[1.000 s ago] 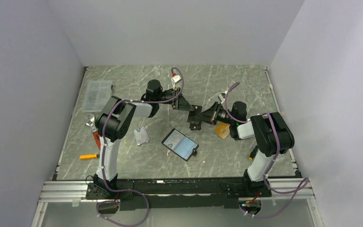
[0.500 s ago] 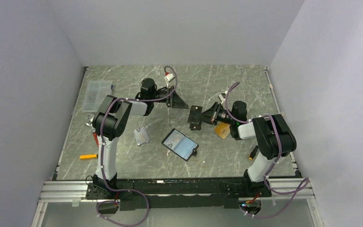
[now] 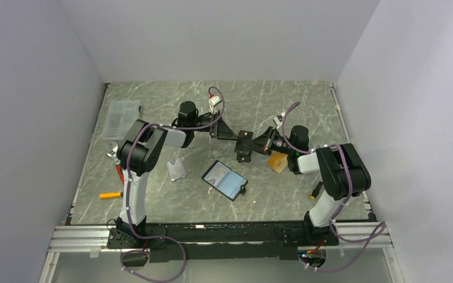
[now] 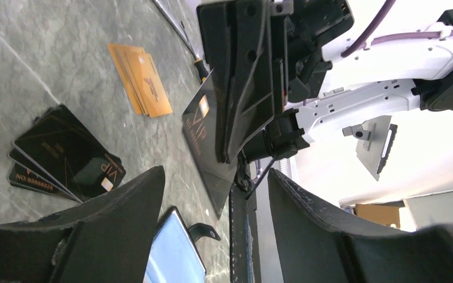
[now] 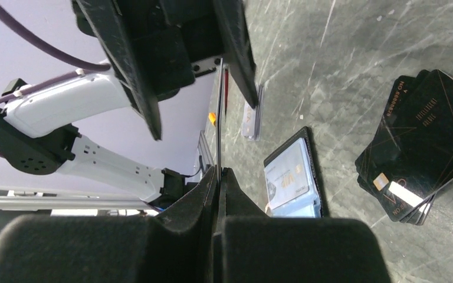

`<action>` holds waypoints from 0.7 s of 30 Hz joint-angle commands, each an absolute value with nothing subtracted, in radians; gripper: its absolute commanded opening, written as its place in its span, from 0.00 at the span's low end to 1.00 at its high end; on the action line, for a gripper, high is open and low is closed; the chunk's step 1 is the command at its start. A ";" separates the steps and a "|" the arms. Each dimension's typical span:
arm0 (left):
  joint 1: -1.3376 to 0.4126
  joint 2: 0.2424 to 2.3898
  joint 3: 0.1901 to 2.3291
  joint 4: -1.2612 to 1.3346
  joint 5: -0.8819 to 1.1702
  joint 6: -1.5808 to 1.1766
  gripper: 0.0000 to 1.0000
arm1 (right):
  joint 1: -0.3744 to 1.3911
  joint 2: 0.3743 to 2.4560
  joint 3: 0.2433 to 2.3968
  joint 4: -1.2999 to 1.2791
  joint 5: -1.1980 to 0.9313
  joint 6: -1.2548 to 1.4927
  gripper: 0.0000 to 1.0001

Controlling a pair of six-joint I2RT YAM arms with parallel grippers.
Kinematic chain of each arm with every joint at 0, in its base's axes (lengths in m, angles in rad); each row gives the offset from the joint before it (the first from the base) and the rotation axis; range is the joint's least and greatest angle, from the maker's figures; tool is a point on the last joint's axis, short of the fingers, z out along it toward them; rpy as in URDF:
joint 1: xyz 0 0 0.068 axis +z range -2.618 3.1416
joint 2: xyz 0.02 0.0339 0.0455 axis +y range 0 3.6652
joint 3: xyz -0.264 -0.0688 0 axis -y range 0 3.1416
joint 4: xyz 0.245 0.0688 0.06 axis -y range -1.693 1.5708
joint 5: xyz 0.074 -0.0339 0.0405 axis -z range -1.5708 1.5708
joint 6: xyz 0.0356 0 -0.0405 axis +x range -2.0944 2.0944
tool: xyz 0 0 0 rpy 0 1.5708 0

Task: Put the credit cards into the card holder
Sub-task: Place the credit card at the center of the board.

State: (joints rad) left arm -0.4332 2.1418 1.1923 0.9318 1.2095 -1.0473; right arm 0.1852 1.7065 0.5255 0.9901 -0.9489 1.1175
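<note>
My right gripper (image 5: pixel 219 171) is shut on a black credit card (image 5: pixel 219 118), held on edge above the table; it shows as a dark plate (image 4: pixel 206 141) in the left wrist view. My left gripper (image 4: pixel 215 174) is open, and its fingers (image 5: pixel 124 65) stand on either side of the card's far end. The card holder (image 3: pixel 225 179) lies open below them, with a card in its clear pocket (image 5: pixel 292 174). A stack of black cards (image 5: pixel 424 141) and a stack of orange cards (image 4: pixel 141 79) lie on the table by the right arm.
A small stack of silvery cards lies left of the holder. A clear box of screws (image 3: pixel 121 118) sits at the back left. An orange screwdriver (image 3: pixel 111 194) and a red tool (image 3: pixel 118 171) lie by the left arm's base.
My left gripper pulled back from the held card, opened wider, and has come back towards it. The right gripper and its card have stayed put.
</note>
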 commanded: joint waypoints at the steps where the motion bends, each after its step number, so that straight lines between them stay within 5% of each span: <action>1: -0.446 2.115 1.140 1.069 1.249 -1.117 0.71 | 0.185 1.667 0.560 1.050 -0.934 1.112 0.00; 13: -0.497 2.131 1.142 1.357 1.272 -1.363 0.53 | 0.192 1.704 0.584 1.040 -0.903 1.102 0.00; 21: -0.498 2.097 1.101 1.313 1.279 -1.308 0.45 | 0.192 1.615 0.557 0.873 -0.773 0.990 0.00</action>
State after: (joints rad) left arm -0.4824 2.1445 1.1145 1.2304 1.2427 -1.3247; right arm 0.1940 1.6539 0.5629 0.9611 -0.9092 1.0798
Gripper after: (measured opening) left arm 0.456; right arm 0.016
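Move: The black card stands out of the right gripper, its free end already between the left hand's open fingers. The card's middle lies some 3 cm right of the left hand and a touch below; the black card stack is about 4 cm right, 3 cm back and 13 cm down, the card holder 14 cm back and 4 cm left on the table. From the right hand, the held card's middle is about 2 cm left and 1 cm ahead. The left hand's forward finger comes up against the free end of the black card as that hand sweeps back about 4 cm, dipping slightly and then rising to end some 1.5 cm higher, its fingers narrowing without shutting. The right hand keeps its closed grip on the card and eases up about 2 cm and forward 1 cm, tipping slightly upward. ##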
